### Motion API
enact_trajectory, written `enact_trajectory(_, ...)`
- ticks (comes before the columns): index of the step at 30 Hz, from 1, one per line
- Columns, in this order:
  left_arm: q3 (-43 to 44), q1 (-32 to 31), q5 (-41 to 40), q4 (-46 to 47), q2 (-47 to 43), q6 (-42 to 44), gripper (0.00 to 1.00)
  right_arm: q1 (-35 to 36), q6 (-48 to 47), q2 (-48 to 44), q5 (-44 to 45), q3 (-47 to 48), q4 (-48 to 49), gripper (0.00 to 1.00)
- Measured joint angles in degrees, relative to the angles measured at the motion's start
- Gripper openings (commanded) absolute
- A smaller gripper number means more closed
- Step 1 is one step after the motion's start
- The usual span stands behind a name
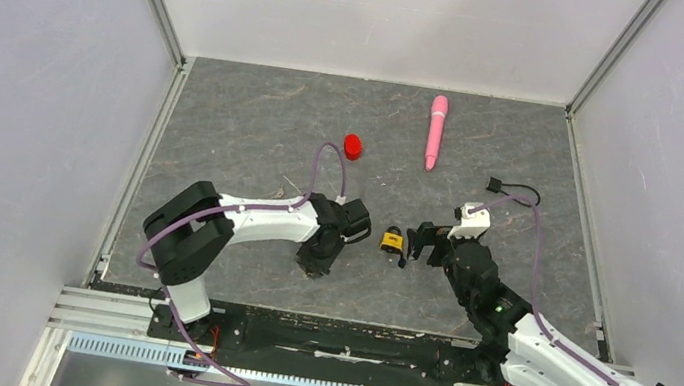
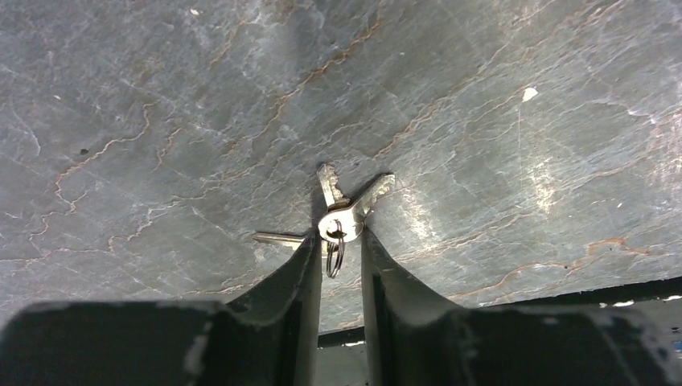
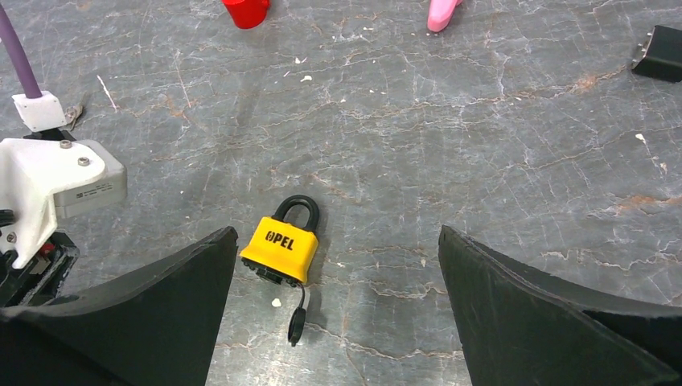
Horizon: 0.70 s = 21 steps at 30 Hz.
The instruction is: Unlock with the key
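Observation:
A bunch of small silvery keys on a ring lies on the grey stone table, and the key [image 2: 338, 223] nearest me has its round head between my left fingertips. My left gripper [image 2: 338, 239] points down at the table, narrowed onto that head, with both fingers [image 2: 301, 273] touching it. In the top view the left gripper [image 1: 316, 266] hides the keys. The yellow padlock [image 3: 281, 249] lies flat with its black shackle away from me and a black keyhole cover hanging loose. My right gripper [image 3: 336, 232] hovers wide open just right of the padlock [image 1: 392, 241], holding nothing.
A red cap [image 1: 353, 146] and a pink pen [image 1: 436, 130] lie farther back. A black cord with a block end [image 1: 497, 186] lies behind the right arm. The left arm's white wrist [image 3: 56, 185] stands close to the left of the padlock. Walls enclose the table.

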Motion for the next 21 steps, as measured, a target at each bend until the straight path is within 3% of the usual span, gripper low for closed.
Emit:
enact_trajectory(5, 0.2, -0.3, -0.1, -0.5, 0.2, 0.3, 0.02, 0.0, 0.0, -0.5, 0.0, 0.0, 0.0, 0.98)
enact_trajectory(14, 0.2, -0.7, -1.7, 0.5, -0.9, 0.4, 0.02, 0.0, 0.1, 1.2, -1.9, 0.9, -0.4, 0.98)
enact_trajectory(21, -1.7, -0.7, -3.1, 4.9, -9.6, 0.1, 0.02, 0.0, 1.9, 1.7, -9.7, 1.3, 2.1, 0.95)
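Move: The keys lie flat on the table at the left hand's part-closed fingertips, about 1 cm ahead and 1 cm below, their ring between the pads. The yellow padlock is some 15 cm to that hand's right and 7 cm farther out, at its height. From the right hand, the padlock is about 6 cm left, 1 cm ahead and 11 cm below; the keys lie some 21 cm left, 6 cm back and 11 cm below. The left fingers close and pinch the key ring, staying almost in place, then lift the keys about 4 cm while drifting forward and right towards the padlock, the fingertips swinging forward and right. Late on, the right hand, still wide open, slides about 3 cm left towards the padlock, turning roughly 10 degrees counter-clockwise without touching it. ##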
